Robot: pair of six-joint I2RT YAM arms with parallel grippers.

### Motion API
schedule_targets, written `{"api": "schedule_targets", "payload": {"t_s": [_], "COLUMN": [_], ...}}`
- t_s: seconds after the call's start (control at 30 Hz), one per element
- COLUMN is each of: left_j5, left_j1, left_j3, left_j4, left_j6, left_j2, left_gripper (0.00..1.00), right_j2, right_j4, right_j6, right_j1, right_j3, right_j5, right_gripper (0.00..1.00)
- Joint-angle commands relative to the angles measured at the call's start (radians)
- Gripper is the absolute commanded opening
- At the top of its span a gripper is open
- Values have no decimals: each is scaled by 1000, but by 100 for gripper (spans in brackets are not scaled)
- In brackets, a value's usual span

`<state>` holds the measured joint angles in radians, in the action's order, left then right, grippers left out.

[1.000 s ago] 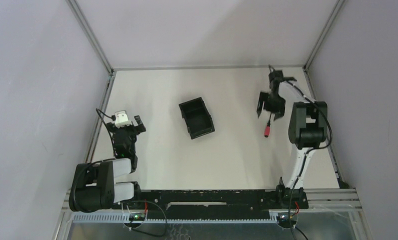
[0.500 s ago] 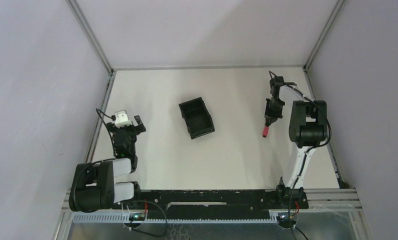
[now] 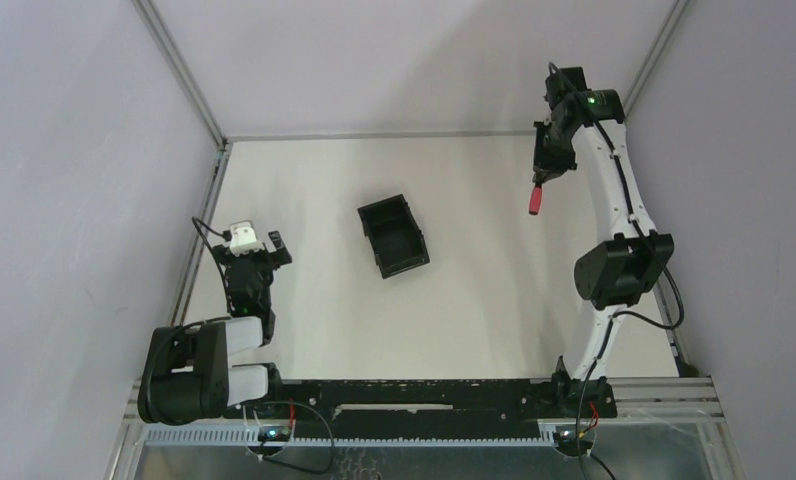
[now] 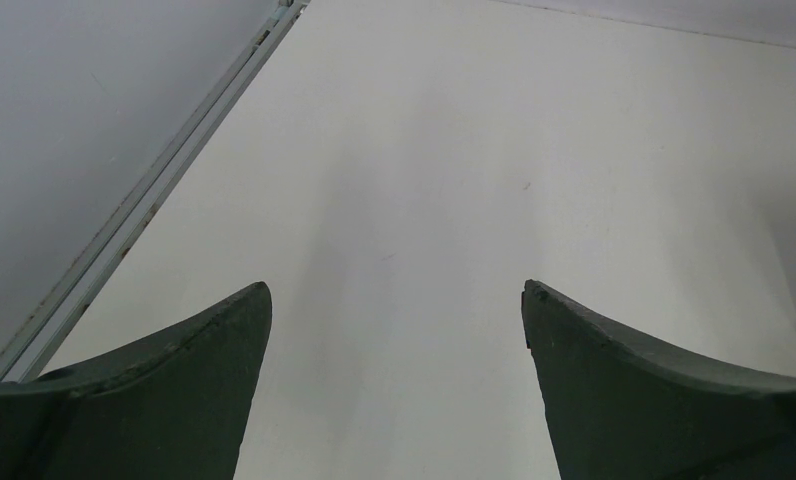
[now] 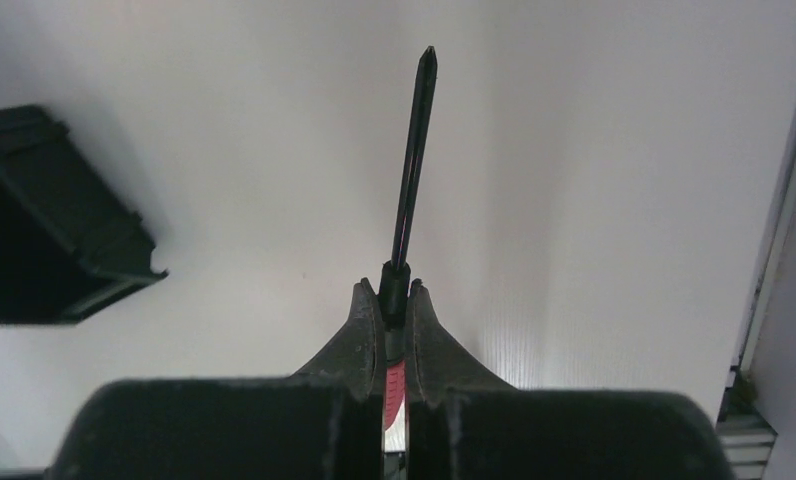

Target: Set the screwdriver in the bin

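Note:
My right gripper (image 3: 542, 178) is shut on the screwdriver (image 3: 536, 201) and holds it in the air over the far right of the table. In the right wrist view the thin black shaft of the screwdriver (image 5: 412, 160) sticks out past the closed right gripper (image 5: 395, 290), with the black collar pinched between the fingers. The black bin (image 3: 393, 235) stands on the table near the middle, well to the left of the held tool; its corner, the bin (image 5: 44, 220), shows at the left of the right wrist view. My left gripper (image 3: 255, 245) rests open at the left; the left gripper (image 4: 396, 292) has only bare table between its fingers.
Metal frame rails (image 3: 203, 240) run along the table's left, back and right edges, with grey walls rising behind them. The right arm's elbow (image 3: 622, 270) hangs over the right side. A black bar (image 3: 414, 392) crosses the near edge between the arm bases.
The right gripper closed on the screwdriver where it lay on the table, then lifted it up and toward the back. The left arm and the bin stayed put.

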<state>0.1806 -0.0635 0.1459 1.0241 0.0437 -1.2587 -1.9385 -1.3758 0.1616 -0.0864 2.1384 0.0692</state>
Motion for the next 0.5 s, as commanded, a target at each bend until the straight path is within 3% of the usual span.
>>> {"api": "schedule_targets", "payload": {"t_s": [0.0,0.17,0.47], "left_j5": [3,2,3], "left_j1": [5,5,4], "left_j3": [46,46,46], "left_j4": [35,34,34], "left_j6": [-18,-18,-18], "left_j2": [0,0,-1], "left_gripper": [100,100,100], "right_j2": [20,-14,-167], "right_j4": [-152,-109,103], "right_j6": [-3,38,-16], "right_j1": [-38,-101,-472], "right_j3": [67,91,263], "right_j5": [10,5,-58], "right_gripper": [0,0,0]}}
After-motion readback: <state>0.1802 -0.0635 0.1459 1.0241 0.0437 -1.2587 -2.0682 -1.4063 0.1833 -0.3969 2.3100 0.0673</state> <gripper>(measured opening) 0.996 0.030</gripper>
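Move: The bin, about 28 cm to the right gripper's left, stands practically level with it front to back. Its middle is some 18 cm below the gripper, which already holds the screwdriver high above the table. Nothing else stands near the way. From the idle left gripper the bin lies about 29 cm to the right, 2 cm farther out and 7 cm lower. Swing the right gripper left towards the bin, about 13 cm and gathering speed, after first easing it up and back a couple of centimetres; by the end, let it come back to nearly its starting height and reach. Turn the hand counter-clockwise some 15 degrees on the way and keep the fingers shut on the screwdriver's neck, shaft and handle sticking out either side. ##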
